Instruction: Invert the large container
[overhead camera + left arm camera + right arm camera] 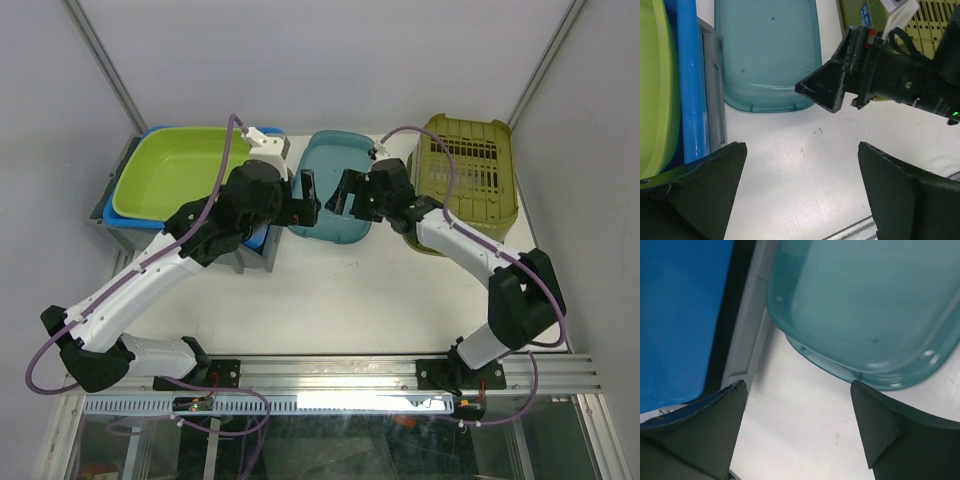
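The large container (335, 165) is a translucent teal tub at the back middle of the table; it looks to lie with its base upward. The left wrist view shows the tub (767, 55) ahead, and in the right wrist view it (875, 305) fills the upper right. My left gripper (305, 203) hangs at its front left corner, open, with only bare table between its fingers (715, 175). My right gripper (345, 198) faces it at the tub's front edge, also open and empty. One of its fingertips (860, 400) is right at the tub's rim.
A lime green tub (175, 175) sits nested in a blue tub (113, 212) inside a grey crate (125, 238) at the back left. An olive slotted basket (475, 175) lies at the back right. The white table (330, 290) runs to the metal rail at the near edge.
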Controlling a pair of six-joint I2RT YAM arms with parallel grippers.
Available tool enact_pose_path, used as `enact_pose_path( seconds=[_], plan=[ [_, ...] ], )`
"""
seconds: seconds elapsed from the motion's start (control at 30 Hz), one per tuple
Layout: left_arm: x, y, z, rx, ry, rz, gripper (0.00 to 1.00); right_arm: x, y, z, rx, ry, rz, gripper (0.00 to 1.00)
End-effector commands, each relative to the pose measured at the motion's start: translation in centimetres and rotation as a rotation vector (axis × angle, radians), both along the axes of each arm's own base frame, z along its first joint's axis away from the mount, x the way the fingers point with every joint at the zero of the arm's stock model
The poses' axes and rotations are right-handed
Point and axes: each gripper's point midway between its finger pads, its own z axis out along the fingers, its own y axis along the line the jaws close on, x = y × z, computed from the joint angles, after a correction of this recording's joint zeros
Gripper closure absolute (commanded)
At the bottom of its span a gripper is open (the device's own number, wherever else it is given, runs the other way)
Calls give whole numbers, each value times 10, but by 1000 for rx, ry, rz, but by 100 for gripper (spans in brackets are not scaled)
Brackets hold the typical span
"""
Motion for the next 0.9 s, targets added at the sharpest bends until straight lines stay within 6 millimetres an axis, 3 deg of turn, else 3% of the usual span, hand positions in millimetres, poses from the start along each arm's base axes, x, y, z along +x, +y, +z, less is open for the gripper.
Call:
enact_pose_path(
  seconds=[0.0, 0.13, 0.23, 0.33, 0.63, 0.87],
  plan=[
    [-6, 13, 38, -114, -69, 31, 1, 19, 50, 46, 145, -106, 64, 13],
    [-15, 22, 50, -152, -78, 40, 1, 39, 81, 60, 207, -114, 65, 15],
    [-19, 29, 52, -171, -78, 59, 1, 56, 104, 53, 227, -81, 67, 17],
    [-22, 32, 54, -189, -75, 62, 1, 72, 121, 38, 239, -37, 69, 27],
    [-27, 37, 60, -212, -77, 69, 1, 98, 141, 14, 265, -3, 45, 55],
    [-29, 36, 60, -225, -69, 68, 1, 112, 166, -15, 254, 64, 72, 61]
  ],
)
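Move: The right hand, empty and open, hangs over the near edge of the teal container. The container's middle lies about 14 cm ahead, 4 cm left and 11 cm below; its left rim is some 12 cm ahead, 15 cm left and 9 cm below. The grey box with the blue bin is centred 10 cm ahead and 33 cm left, the upturned olive container 12 cm ahead and 26 cm right. From the left hand, the teal container's middle is about 22 cm ahead, 9 cm right and 26 cm down. Left and forward, the right hand sweeps about 18 cm across the teal container towards its left rim beside the grey box, rising slightly, then sinking some 5 cm, while its fingers close to less than half open and it rolls left side up. Whether it touches can't be seen. The open left hand withdraws up, left and back, clearing the way. ##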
